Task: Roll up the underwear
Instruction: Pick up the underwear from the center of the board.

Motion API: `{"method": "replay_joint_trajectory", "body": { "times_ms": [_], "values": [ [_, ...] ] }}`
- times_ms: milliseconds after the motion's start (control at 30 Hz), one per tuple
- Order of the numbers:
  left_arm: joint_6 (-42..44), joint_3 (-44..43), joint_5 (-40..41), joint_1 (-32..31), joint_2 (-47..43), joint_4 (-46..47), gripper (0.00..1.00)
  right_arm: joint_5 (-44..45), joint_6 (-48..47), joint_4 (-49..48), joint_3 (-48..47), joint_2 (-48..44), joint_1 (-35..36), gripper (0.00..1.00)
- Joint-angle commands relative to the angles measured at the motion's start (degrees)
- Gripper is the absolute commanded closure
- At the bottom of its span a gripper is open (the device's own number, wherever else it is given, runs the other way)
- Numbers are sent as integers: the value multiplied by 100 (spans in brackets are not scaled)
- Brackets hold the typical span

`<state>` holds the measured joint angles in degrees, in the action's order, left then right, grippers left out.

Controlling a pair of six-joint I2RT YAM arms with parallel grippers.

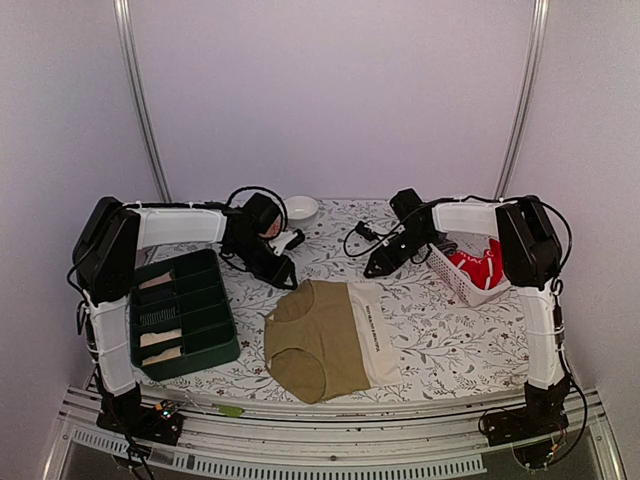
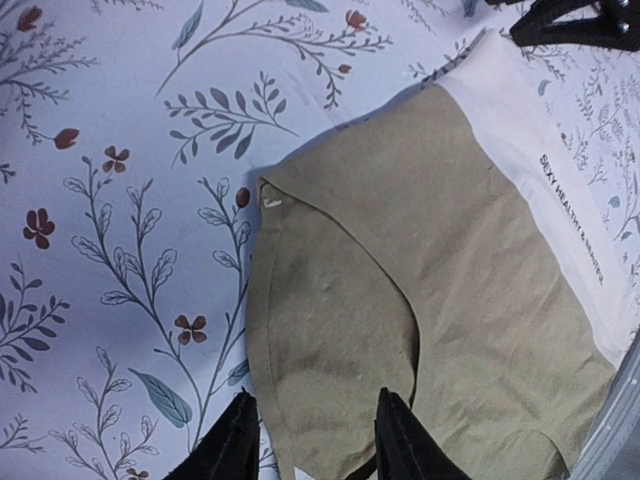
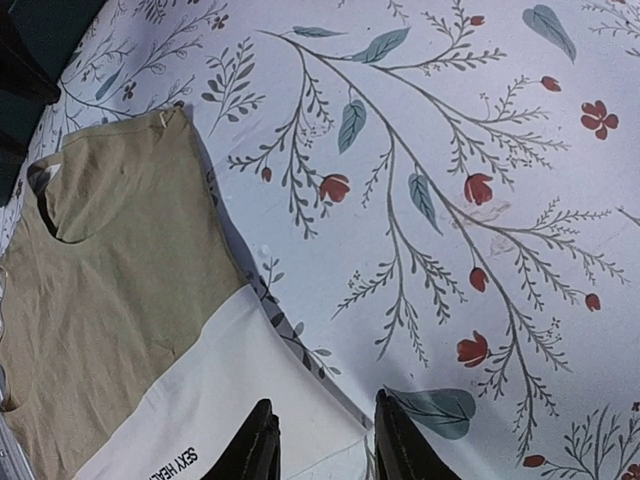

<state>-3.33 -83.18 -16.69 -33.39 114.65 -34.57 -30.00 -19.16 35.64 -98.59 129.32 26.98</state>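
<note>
A khaki-tan underwear point(image 1: 318, 340) with a white waistband point(image 1: 372, 330) lies flat in the middle of the flowered cloth. My left gripper point(image 1: 285, 277) hovers at its far left corner. In the left wrist view the left gripper point(image 2: 315, 440) is open, its fingers point(image 2: 235, 445) straddling the tan edge point(image 2: 300, 330). My right gripper point(image 1: 376, 269) is at the far end of the waistband. Seen from the right wrist, the right gripper point(image 3: 325, 445) stands open over the waistband's corner point(image 3: 300, 400). Neither holds cloth. A red underwear point(image 1: 482, 266) sits in a white basket point(image 1: 462, 288).
A green divided tray point(image 1: 226, 312) at the left holds cream rolls point(image 1: 160, 340) and a grey one point(image 1: 160, 318). A white bowl point(image 1: 300, 208) stands at the back. The right gripper's black tips point(image 2: 575, 22) show at the top right of the left wrist view.
</note>
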Motion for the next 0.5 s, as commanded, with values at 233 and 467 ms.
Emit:
{"method": "replay_joint_trajectory", "body": {
  "times_ms": [233,467],
  "values": [
    [11,113,90,78,-18,82,59,439,-325,5,489,297,403,78],
    [118,201,307,85,48,95,58,867,-210,-26,464,240,413,100]
  ]
}}
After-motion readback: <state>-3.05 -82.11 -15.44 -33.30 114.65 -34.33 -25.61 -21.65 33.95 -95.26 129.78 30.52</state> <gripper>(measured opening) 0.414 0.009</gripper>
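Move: The far end of the underwear's white waistband lies right by the right fingertips, about 2 cm back, 1 cm left and 3 cm below. From that hand, the tan far corner is some 12 cm left and 2 cm back, and the white basket's middle is about 18 cm right and 2 cm ahead. The left hand has the waistband end roughly 15 cm to its right, 3 cm ahead and 5 cm below. The right hand sinks about 2.5 cm while drawing back some 2 cm, with a small shift left, bringing its part-open fingers down over the far end of the underwear's white waistband. Nearly settled there, it shuts them fully and pinches the edge of the white cloth between the fingertips, the wrist tilting only about 5 degrees. ##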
